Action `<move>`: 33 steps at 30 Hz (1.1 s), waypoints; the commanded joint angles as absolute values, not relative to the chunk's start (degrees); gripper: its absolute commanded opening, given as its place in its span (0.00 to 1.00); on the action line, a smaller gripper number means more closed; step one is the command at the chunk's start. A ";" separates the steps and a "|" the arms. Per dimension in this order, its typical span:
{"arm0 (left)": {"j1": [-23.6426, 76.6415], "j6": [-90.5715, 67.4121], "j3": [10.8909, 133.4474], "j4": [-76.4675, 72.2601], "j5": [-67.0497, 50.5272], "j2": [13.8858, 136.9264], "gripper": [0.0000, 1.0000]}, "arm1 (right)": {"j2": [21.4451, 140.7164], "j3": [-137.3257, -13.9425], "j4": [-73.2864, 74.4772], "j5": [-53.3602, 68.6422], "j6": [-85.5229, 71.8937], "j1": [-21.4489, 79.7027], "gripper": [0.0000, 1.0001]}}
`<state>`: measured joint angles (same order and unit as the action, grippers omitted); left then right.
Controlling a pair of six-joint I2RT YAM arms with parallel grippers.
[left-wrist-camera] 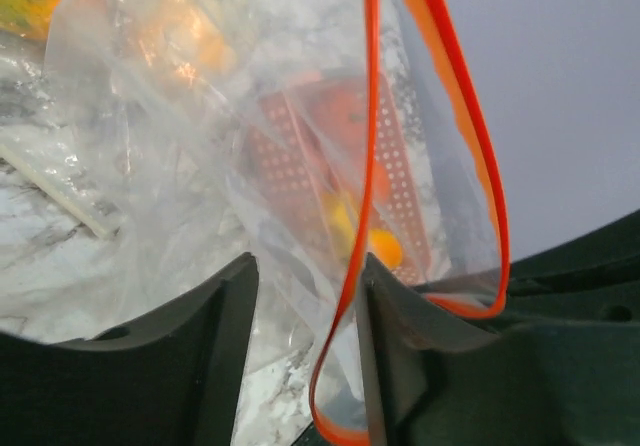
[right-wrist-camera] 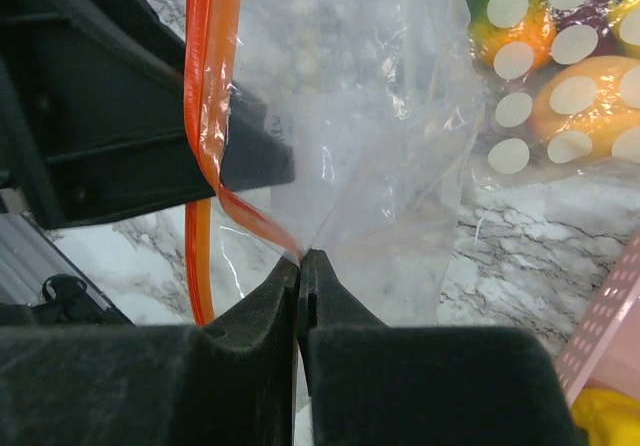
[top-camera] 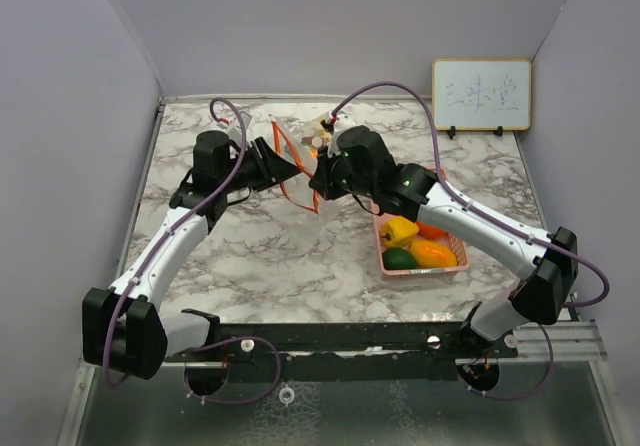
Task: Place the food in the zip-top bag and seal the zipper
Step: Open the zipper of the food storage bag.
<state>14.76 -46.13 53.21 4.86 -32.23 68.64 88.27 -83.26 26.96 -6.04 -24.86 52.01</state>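
The clear zip-top bag (top-camera: 297, 166) with an orange zipper strip (left-wrist-camera: 365, 216) hangs between my two grippers at the table's middle back. My left gripper (left-wrist-camera: 305, 286) is open, and the bag's mouth edge runs between its fingers, close to the right finger (left-wrist-camera: 400, 316). My right gripper (right-wrist-camera: 300, 258) is shut on the bag's orange zipper (right-wrist-camera: 205, 116) strip. Some food, orange, green and purple (right-wrist-camera: 560, 86), lies in a separate white-dotted bag behind the clear one. More food lies in the pink basket (top-camera: 420, 269): a yellow piece (top-camera: 398, 230), an orange one (top-camera: 432, 253), a green one (top-camera: 399, 259).
The pink mesh basket stands right of the bag, under my right forearm. A small whiteboard (top-camera: 481, 94) leans on the back right wall. Grey walls close in the marble table (top-camera: 270, 256) on three sides.
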 commanded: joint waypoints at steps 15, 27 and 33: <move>14.37 -30.51 62.01 37.66 -23.36 67.81 0.00 | 83.57 -78.41 41.62 -30.41 -36.05 45.15 0.02; 14.32 -29.42 63.73 37.83 -25.14 70.47 0.00 | 79.04 -80.33 34.32 -8.02 -21.75 45.07 0.84; 14.33 -28.06 63.57 38.55 -23.89 73.36 0.00 | 76.38 -80.40 43.69 -16.36 -27.27 44.77 0.85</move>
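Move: The near stretch of the orange zipper strip runs between the left hand's half-open fingertips, about a centimetre ahead, right and below. That stretch lies some 5 cm to the left and 4 cm ahead of the right hand, which already pinches the strip farther along. From the right hand, the packed bag lies about 20 cm straight ahead and the basket's middle some 25 cm to the right, level with it, both roughly 17 cm below. The orange zipper strip is pinched by the left fingers, which shut on it almost at once, then draw it down, back and left, about 5 cm down and 3.5 cm each other way, left side rolling up. The right hand, still pinching, swings some 9 cm right towards the basket, turning clockwise and dipping, then opens wide, lets go and rises again. ##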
